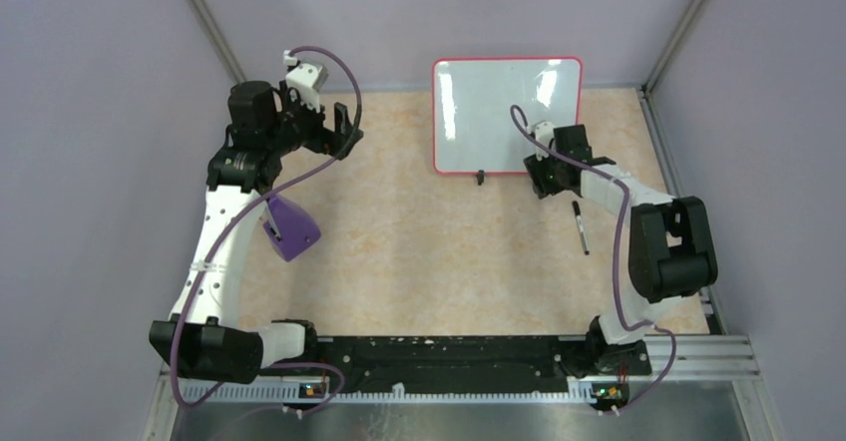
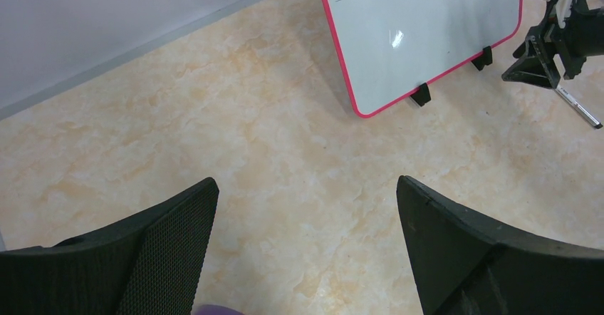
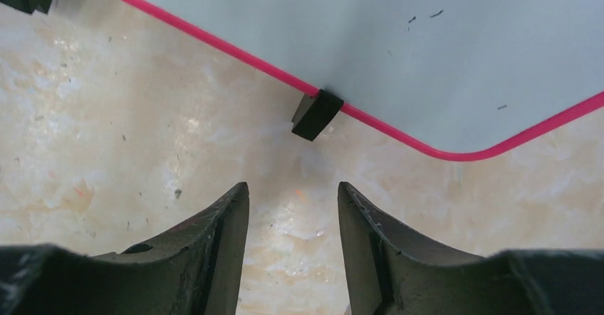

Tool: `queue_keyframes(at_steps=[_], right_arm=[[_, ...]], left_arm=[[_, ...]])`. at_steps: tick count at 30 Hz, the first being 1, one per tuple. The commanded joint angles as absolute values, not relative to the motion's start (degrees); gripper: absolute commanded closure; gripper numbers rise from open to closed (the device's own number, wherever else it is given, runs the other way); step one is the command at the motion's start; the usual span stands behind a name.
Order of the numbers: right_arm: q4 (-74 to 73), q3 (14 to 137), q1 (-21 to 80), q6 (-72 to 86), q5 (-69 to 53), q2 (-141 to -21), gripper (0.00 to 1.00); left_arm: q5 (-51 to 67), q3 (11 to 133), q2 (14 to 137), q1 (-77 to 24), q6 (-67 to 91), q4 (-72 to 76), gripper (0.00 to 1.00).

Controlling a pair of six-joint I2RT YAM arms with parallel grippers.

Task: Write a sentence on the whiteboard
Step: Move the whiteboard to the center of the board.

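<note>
The whiteboard (image 1: 499, 112) lies at the back middle of the table, glossy white with a red-pink rim and small black feet (image 3: 315, 114) on its near edge. No sentence shows on it, only a few tiny black specks. A black marker (image 1: 580, 226) lies loose on the table to the right, also in the left wrist view as the marker (image 2: 580, 112). My right gripper (image 1: 540, 179) hovers at the board's near right corner, and the right gripper (image 3: 292, 187) stands open with only tabletop between its fingers. My left gripper (image 2: 306, 183) is wide open and empty, with the left gripper (image 1: 342, 127) at the far left.
A purple block (image 1: 289, 226) sits on the table under the left arm. Grey walls close in the back and both sides. The arms' base rail (image 1: 449, 356) runs along the near edge.
</note>
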State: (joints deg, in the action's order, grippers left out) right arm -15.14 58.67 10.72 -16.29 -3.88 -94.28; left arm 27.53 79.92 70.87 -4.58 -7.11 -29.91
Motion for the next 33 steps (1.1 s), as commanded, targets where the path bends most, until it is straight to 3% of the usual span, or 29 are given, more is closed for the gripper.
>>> queue_keyframes(at_steps=[1,14,25,33], right_arm=[[-11.6,63.1,10.6,-10.8,-4.9,-97.4,0.52],[-9.0,69.2,10.6,-6.1,-1.9,-107.0,0.59],[-10.3,68.3,10.7,-9.7,-0.2,-106.2,1.0],[-13.7,62.2,10.7,-15.8,-6.5,-100.1,1.0]], left_arm=[[28.7,81.3,69.6,-4.6,-5.9,-27.0,0.01],[27.8,79.7,68.5,-4.7,-6.0,-26.4,0.01],[27.7,79.9,68.2,-4.7,-5.8,-26.5,0.01],[28.0,80.5,68.0,-4.7,-5.6,-27.5,0.01]])
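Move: The whiteboard's right-hand black clip, on its near edge, is about 5 cm ahead of the right hand, 1 cm to its left and 3 cm lower. The left-hand clip stands 12 cm left of the right hand and 5 cm ahead; the whiteboard's middle lies some 15 cm ahead and 7 left, a little higher. The marker lies 6 cm back, 7 right and 6 below. From the left hand the right-hand clip is roughly 8 cm ahead, 35 right and 30 below. The whiteboard's right-hand clip is reached by the half-open right hand, going forward about 5 cm and down some 3.5 cm while turning about 10 degrees clockwise. The fingers then close and pinch the clip from both sides, and the hand starts easing back towards the robot, about 1 cm, keeping its grip. ##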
